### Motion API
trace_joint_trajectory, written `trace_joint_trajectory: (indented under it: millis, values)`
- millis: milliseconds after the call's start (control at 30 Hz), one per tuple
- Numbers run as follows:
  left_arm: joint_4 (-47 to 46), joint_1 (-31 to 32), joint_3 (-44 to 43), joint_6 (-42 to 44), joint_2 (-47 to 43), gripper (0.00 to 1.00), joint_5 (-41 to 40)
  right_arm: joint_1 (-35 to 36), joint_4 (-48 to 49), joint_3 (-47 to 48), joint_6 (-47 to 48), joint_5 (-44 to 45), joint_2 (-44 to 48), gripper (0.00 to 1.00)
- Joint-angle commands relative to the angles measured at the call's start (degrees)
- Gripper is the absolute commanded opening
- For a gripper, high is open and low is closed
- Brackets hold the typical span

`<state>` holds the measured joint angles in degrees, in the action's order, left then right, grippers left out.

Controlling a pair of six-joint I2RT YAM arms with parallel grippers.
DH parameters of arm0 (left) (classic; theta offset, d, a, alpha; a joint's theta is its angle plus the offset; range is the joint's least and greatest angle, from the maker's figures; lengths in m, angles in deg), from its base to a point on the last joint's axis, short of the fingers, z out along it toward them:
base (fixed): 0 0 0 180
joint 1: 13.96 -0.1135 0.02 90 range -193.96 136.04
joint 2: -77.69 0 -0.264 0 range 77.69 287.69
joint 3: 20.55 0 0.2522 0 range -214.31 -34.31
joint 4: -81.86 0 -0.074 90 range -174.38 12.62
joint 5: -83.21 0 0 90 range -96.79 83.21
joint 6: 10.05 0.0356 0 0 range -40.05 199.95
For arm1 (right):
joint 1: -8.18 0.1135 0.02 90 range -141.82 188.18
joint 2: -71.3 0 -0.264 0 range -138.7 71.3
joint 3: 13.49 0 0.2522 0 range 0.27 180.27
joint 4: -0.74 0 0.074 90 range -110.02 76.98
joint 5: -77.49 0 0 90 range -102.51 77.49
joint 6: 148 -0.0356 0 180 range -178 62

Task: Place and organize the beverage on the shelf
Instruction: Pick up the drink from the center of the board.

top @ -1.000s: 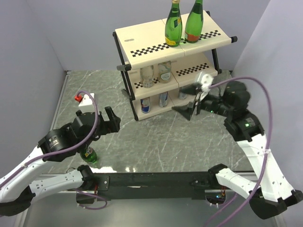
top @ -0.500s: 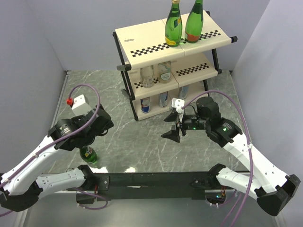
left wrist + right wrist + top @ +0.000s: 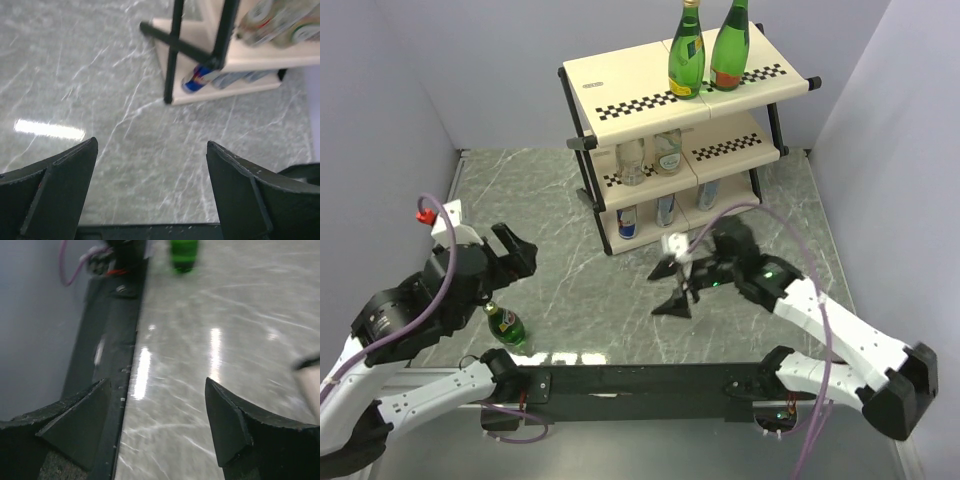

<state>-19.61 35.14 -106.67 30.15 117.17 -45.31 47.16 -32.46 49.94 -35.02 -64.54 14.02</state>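
Note:
The shelf point(image 3: 630, 85) stands at the back. Its top tier carries two green glass bottles point(image 3: 686, 52), the middle tier two clear bottles point(image 3: 632, 160), and the bottom tier three silver-and-blue cans point(image 3: 628, 222). A third green bottle point(image 3: 506, 326) stands upright on the table near the front left; it appears blurred in the right wrist view as the green bottle point(image 3: 184, 252). My left gripper point(image 3: 512, 250) hangs open just behind and above it, holding nothing. My right gripper point(image 3: 670, 286) is open and empty over the table in front of the shelf. In the left wrist view a can point(image 3: 200, 77) shows beyond the open left gripper point(image 3: 151, 145).
The black mounting rail point(image 3: 640, 382) runs along the table's near edge, and also shows as the rail point(image 3: 115, 340) left of my open right gripper point(image 3: 156, 385). Purple cables loop off both arms. Grey walls close in on the left, back and right.
My right arm has pulled back from the shelf's lower tiers and turned toward the table's middle. My left arm has swung left, ending just behind the green bottle on the table.

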Motion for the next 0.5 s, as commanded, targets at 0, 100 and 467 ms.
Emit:
trace_joint_trajectory:
  millis: [0, 100, 467]
  values:
    - [-6.3, -0.1, -3.7, 6.3, 2.7, 0.96, -2.8, 8.9, 10.3, -1.2, 4.1, 0.1, -4.0, 0.82]
    - [-6.8, -0.1, -8.7, 8.8, 6.1, 0.96, -3.0, 13.5, 17.7, 2.4, 2.4, 3.2, -9.1, 0.82]
    - [-26.3, -0.1, -5.3, 18.8, -2.7, 0.97, -2.3, 25.2, 28.8, 22.6, -11.4, 21.5, -37.6, 0.81]
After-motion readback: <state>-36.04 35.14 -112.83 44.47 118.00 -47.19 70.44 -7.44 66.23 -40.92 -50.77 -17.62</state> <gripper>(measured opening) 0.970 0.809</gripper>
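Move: The green bottle standing near the front edge of the board is about 31 cm to the right hand's left, some 3 cm back and 14 cm lower. From that hand, the blue can on the bottom shelf sits roughly 25 cm ahead, 8 cm left and 14 cm lower. The shelf's near-left foot is about 21 cm ahead, 12 cm left and 22 cm down. For the left hand, the green bottle lies about 7 cm back, 4 cm left and 22 cm below. Leftward, the right hand sweeps fast through about 18 cm of open space in front of the shelf towards the green bottle, first dipping a few centimetres back and down, then coming forward again; its wide-open fingers turn slightly counter-clockwise. The left hand, also open, rises some 9 cm away from the bottle, fingertips tilting up. ##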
